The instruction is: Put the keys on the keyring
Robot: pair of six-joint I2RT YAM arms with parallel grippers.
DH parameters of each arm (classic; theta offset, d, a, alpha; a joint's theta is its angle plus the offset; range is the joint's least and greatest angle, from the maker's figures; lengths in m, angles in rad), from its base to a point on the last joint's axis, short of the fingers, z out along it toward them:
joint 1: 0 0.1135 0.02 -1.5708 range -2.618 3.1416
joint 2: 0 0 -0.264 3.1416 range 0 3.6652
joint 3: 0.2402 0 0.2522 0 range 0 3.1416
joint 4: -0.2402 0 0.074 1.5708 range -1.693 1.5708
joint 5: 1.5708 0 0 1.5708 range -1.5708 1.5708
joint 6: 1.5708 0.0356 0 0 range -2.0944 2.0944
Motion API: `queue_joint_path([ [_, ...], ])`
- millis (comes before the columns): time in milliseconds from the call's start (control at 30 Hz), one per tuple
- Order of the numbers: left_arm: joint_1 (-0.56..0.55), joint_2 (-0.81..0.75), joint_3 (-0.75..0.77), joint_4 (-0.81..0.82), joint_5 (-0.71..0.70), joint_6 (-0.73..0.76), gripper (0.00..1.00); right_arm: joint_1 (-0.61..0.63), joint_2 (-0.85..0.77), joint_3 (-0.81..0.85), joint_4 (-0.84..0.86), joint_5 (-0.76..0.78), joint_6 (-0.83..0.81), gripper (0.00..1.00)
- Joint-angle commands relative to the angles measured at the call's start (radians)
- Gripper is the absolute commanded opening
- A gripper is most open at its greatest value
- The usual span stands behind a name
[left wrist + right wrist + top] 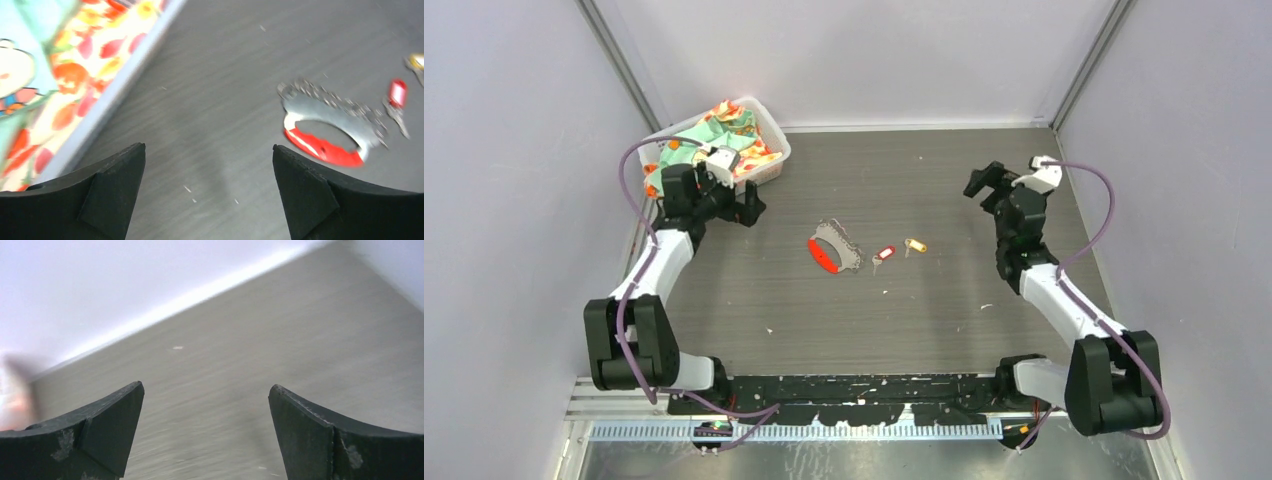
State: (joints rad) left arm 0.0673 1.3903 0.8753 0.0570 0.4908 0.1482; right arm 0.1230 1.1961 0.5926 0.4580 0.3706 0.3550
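Note:
The keyring (834, 250) lies flat mid-table, a silvery beaded arc with a red crescent strip; it also shows in the left wrist view (330, 127). Right of it lie the red-tagged key (883, 254) and the yellow-tagged key (915, 245); in the left wrist view the red-tagged key (397, 95) shows whole and the yellow-tagged key (416, 61) sits at the frame edge. My left gripper (752, 207) is open and empty, left of the keyring. My right gripper (984, 180) is open and empty, up and right of the keys. The right wrist view shows only bare table between my fingers (305, 430).
A white bin (769, 135) with colourful cloth stands at the back left, close to my left gripper; it also shows in the left wrist view (115, 95). Grey walls close in the table on three sides. Small white specks dot the table.

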Motion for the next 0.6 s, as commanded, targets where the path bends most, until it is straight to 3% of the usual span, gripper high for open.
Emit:
queue_joint_path([
  [0, -0.012, -0.016, 0.077, -0.556, 0.207, 0.173, 1.0, 0.063, 0.007, 0.08, -0.142, -0.489, 0.13, 1.0],
  [167, -0.059, -0.029, 0.093, -0.687, 0.211, 0.247, 1.0, 0.377, 0.145, 0.232, -0.406, -0.461, -0.074, 1.0],
  [333, -0.059, 0.005, 0.166, -0.81, 0.237, 0.248, 1.0, 0.57, 0.241, 0.236, -0.377, -0.4, -0.115, 1.0],
  [433, -0.058, 0.017, 0.188, -0.84, 0.244, 0.251, 1.0, 0.639, 0.309, 0.254, -0.372, -0.374, -0.133, 0.83],
  [567, -0.059, 0.014, 0.189, -0.853, 0.251, 0.255, 1.0, 0.718, 0.366, 0.273, -0.357, -0.289, -0.168, 0.72],
])
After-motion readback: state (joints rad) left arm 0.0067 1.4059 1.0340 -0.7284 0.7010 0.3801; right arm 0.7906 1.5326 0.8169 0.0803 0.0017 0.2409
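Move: The keyring, a grey plate with a red handle, lies about 35 cm left of the right hand, 4 cm back and 18 cm below. The red-tagged key lies 11 cm right of the keyring and 2 cm nearer the base; the yellow-tagged key lies 18 cm right of the keyring and level with it. For the left hand the keyring is roughly 19 cm right, 5 cm back and 15 cm below, the red-tagged key some 30 cm right and 7 cm back. The right hand sweeps fast about 30 cm left, across above the two keys to the keyring's near end, rising slightly at first, then sinking while drawing back, turning some 60 degrees counter-clockwise, tipping down and narrowing its open fingers at the end. Meanwhile the empty left hand pulls back about 12 cm with a smaller shift right and down towards the keyring, its open fingers tipping down and swinging clockwise, and all but halts short of the handle. ##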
